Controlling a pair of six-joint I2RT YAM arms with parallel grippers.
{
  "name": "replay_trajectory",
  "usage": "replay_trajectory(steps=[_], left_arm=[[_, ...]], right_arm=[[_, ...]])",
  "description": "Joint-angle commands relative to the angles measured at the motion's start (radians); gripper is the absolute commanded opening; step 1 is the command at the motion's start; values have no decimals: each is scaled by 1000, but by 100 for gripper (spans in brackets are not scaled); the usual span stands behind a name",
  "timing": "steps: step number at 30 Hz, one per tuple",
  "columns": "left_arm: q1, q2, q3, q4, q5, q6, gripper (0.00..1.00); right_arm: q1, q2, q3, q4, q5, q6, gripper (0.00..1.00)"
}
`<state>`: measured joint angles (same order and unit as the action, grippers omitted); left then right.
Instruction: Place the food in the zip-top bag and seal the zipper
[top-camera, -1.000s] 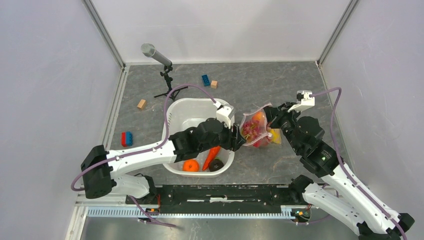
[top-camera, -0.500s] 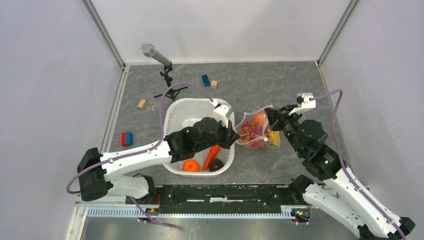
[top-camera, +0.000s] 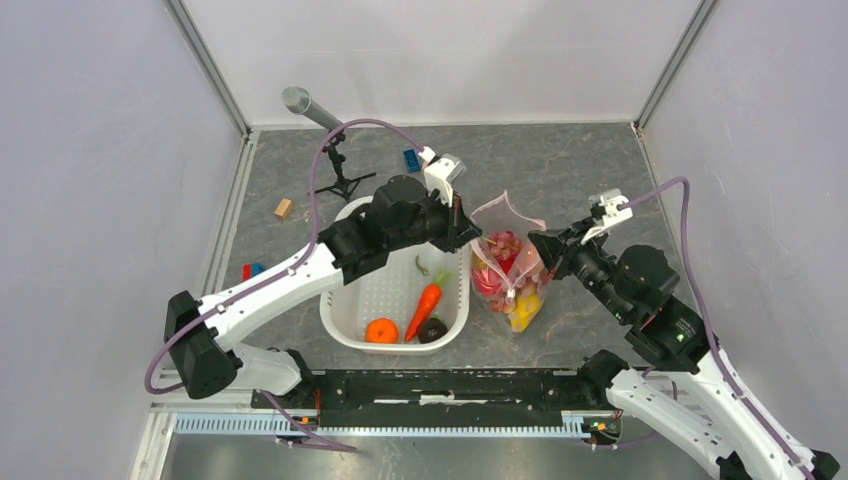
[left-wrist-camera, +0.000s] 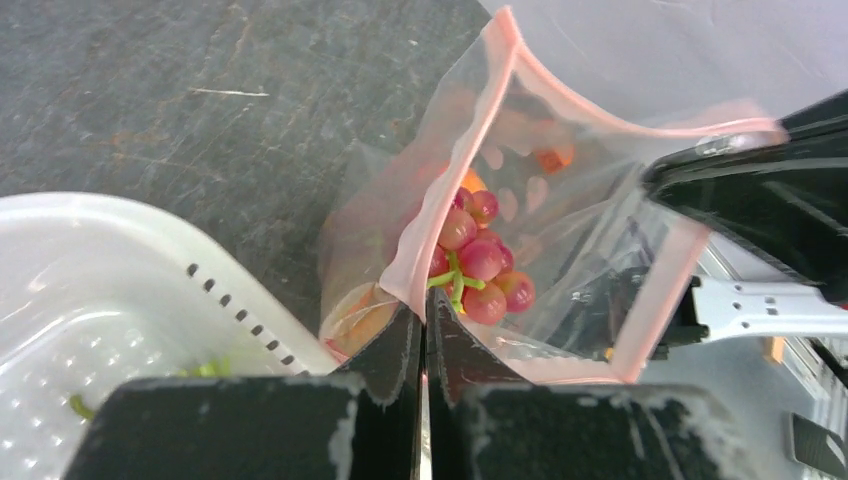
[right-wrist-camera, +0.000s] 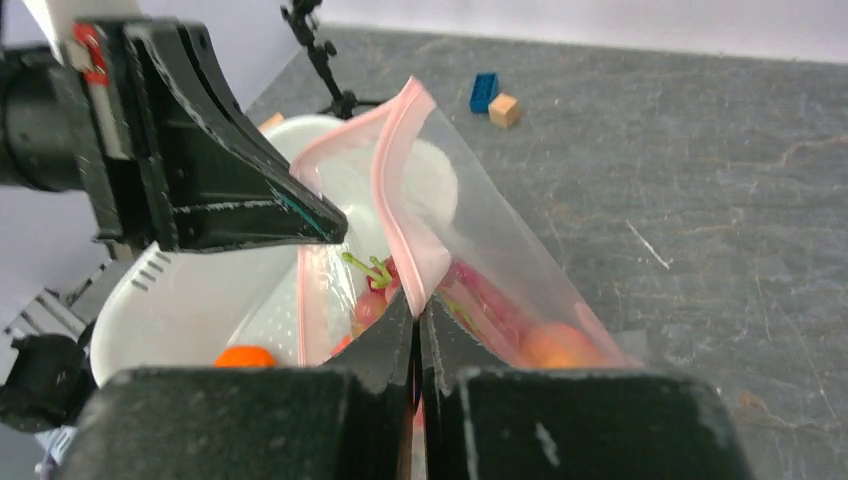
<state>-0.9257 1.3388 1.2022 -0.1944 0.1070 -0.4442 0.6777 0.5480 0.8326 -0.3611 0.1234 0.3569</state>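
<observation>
The zip-top bag (top-camera: 507, 262) hangs over the table between my two grippers, mouth open. My left gripper (top-camera: 468, 238) is shut on the pink zipper (left-wrist-camera: 452, 190) strip on the basin side. My right gripper (top-camera: 540, 246) pinches the opposite strip (right-wrist-camera: 395, 160) shut. Inside the bag lie pinkish-red grapes (left-wrist-camera: 476, 262), red pieces and a yellow fruit (top-camera: 525, 305). More food sits in the white basin (top-camera: 345, 330): a carrot (top-camera: 425, 310), an orange (top-camera: 381, 330) and a dark piece (top-camera: 432, 330). The zipper's slider is visible just above the yellow fruit.
A microphone on a small tripod (top-camera: 335, 170) stands at the back left. A blue block (top-camera: 411, 158) lies behind the basin, a wooden block (top-camera: 284, 208) and a red-and-blue block (top-camera: 250, 270) to its left. Walls close in three sides.
My left gripper shut on the bag's near edge and swung up toward the back of the basin. The bag now hangs lifted and spread between both grippers, its load sagging toward the front.
</observation>
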Motion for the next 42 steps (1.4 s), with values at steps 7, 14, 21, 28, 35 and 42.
replay_trajectory(steps=[7, 14, 21, 28, 35, 42], left_arm=[[8, 92, 11, -35, 194, 8, 61], [9, -46, -8, -29, 175, 32, 72], [10, -251, -60, -155, -42, 110, 98], [26, -373, -302, -306, -207, 77, 100], [40, -428, -489, -322, -154, -7, 100], [63, -267, -527, -102, -114, -12, 100]], right_arm=[[-1, -3, -70, -89, 30, 84, 6], [-1, -28, -92, -30, 95, 134, 4], [-1, -70, -102, -15, 156, 152, 4], [-1, -83, -116, -42, 155, 152, 4], [-1, -90, -128, -69, 157, 156, 4], [-1, -53, -136, -52, 149, 147, 5]])
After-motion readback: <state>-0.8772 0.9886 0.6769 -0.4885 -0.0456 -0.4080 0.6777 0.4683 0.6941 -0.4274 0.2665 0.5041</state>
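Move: The carrot in the basket lies about 11 cm to the left of the left hand, 6 cm back and 24 cm below. From the carrot, the tangerine is some 8 cm farther left and 5 cm nearer the base; the avocado is 5 cm nearer the base and 1 cm to the right. The bag's food bundle hangs about 4 cm left of the right hand, 3 cm back and 18 cm below. The left hand opens and releases the bag's left rim while dipping about 6 cm, rises clear, then swings left over the basket and drops towards the carrot, ending some 17 cm lower, fingers wide and tipped about 30 degrees further down. The right hand keeps its pinch on the other rim and lowers about 6 cm, drifting slightly right. ##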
